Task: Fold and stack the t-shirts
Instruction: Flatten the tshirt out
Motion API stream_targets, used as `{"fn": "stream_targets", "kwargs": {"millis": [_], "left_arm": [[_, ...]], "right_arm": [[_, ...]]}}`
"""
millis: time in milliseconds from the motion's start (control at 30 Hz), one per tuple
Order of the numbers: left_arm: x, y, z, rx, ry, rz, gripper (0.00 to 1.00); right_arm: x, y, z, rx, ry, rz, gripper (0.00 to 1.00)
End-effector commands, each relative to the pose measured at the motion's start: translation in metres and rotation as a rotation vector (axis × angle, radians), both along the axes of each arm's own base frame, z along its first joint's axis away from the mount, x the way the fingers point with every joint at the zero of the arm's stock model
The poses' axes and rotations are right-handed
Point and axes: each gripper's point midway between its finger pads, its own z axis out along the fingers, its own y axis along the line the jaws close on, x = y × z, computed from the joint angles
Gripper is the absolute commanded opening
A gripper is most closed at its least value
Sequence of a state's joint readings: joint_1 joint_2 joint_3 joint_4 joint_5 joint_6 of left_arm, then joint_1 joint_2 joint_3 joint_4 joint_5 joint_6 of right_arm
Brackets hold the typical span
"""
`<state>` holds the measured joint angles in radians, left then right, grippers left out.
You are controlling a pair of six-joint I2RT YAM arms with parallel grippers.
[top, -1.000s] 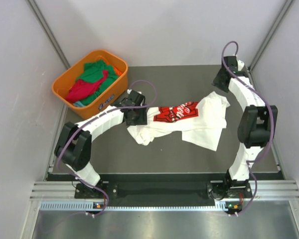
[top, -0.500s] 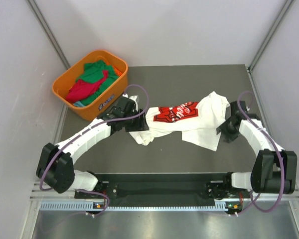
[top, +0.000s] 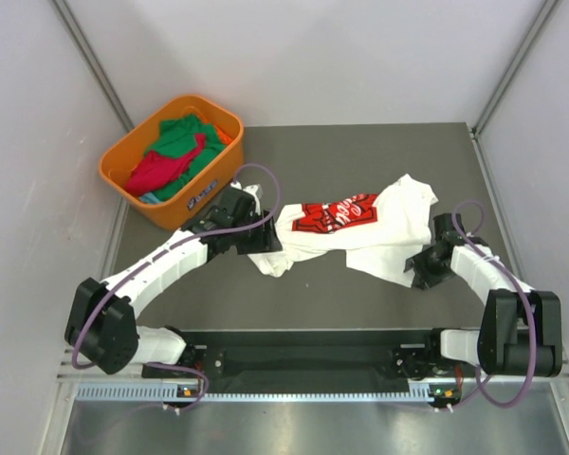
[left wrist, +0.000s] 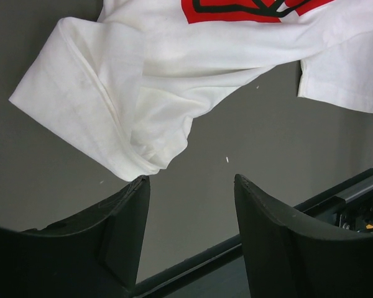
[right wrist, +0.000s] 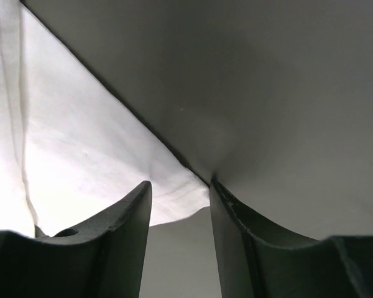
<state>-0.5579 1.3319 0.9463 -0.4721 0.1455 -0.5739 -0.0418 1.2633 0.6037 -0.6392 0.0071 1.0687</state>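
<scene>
A white t-shirt [top: 379, 227] with a red chest print [top: 337, 213] lies crumpled across the middle of the dark table. My left gripper [top: 262, 245] hovers open at its left sleeve end. In the left wrist view the sleeve [left wrist: 105, 105] lies just past the left fingertip, and nothing sits between the fingers of the left gripper [left wrist: 189, 180]. My right gripper [top: 420, 272] is low at the shirt's near right corner. In the right wrist view that corner [right wrist: 174, 195] lies between the parted tips of the right gripper [right wrist: 180, 185]. A green t-shirt [top: 182, 137] and a red t-shirt [top: 155, 172] lie bunched in the basket.
The orange plastic basket [top: 119, 178] stands at the back left of the table. Grey walls close in both sides. The table's front rail [left wrist: 345, 195] runs just past the left gripper's fingers.
My right arm has swung from the back right down to the shirt's near right corner. The left gripper has come forward and higher at the sleeve. The shirt has barely shifted.
</scene>
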Motion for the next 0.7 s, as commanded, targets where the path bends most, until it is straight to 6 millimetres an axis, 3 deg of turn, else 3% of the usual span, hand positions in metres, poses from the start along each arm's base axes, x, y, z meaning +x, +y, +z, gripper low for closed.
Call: {"fn": "stream_targets", "kwargs": {"millis": [0,100,167,233,333,367,400,467,500,600,667], "left_arm": [[0.002,-0.003,0.01,-0.027,-0.033,-0.001,0.61],[0.003,0.001,0.01,-0.011,-0.038,0.013,0.61],[0.007,0.006,0.012,0.006,-0.059,0.039,0.61],[0.007,0.008,0.012,0.013,-0.064,0.051,0.61],[0.008,0.006,0.013,0.012,-0.059,0.046,0.61],[0.008,0.006,0.014,0.014,-0.059,0.044,0.61],[0.01,0.007,0.014,0.021,-0.062,0.047,0.61],[0.014,0.009,0.021,0.04,-0.079,0.054,0.61],[0.017,0.013,0.024,0.06,-0.094,0.061,0.61],[0.029,0.023,0.046,0.11,-0.158,0.096,0.61],[0.033,0.023,0.061,0.104,-0.189,0.101,0.62]], "right_arm": [[-0.003,-0.001,-0.015,-0.001,0.011,-0.045,0.42],[-0.007,-0.002,-0.017,-0.005,0.026,-0.054,0.37],[-0.006,-0.006,-0.017,-0.028,0.023,-0.056,0.22],[0.0,-0.008,-0.013,-0.04,0.007,-0.05,0.0],[0.026,-0.016,0.017,-0.094,-0.082,-0.001,0.0],[0.031,-0.022,0.034,-0.142,-0.125,0.038,0.0],[0.051,-0.027,0.065,-0.175,-0.208,0.049,0.0],[0.057,-0.041,0.112,-0.268,-0.299,0.069,0.0],[0.069,-0.045,0.153,-0.299,-0.395,0.06,0.0],[0.069,-0.052,0.231,-0.365,-0.574,0.057,0.0],[0.062,-0.047,0.257,-0.351,-0.64,0.064,0.0]]}}
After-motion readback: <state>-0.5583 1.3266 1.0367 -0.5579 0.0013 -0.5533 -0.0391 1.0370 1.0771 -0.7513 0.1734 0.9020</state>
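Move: The t-shirt's near right corner already lies between the right hand's open fingers, at their tips and practically at table height. From that hand, the red print is about 18 cm ahead and 19 left, the bunched far right end some 23 cm straight ahead, and the crumpled left end about 7 ahead and 32 left. From the raised, empty left hand, the corner lies roughly 30 cm right, 5 back and 11 below. The t-shirt's near right corner is pinched as the right fingers shut fully on it down at the table, the hand staying put for that; then the right hand whips it up some 20 cm and about 8 cm forward, drifting a little right, fingers swinging forward by about 30 degrees. The left hand, open and empty, eases about 3 cm up, forward and left. ##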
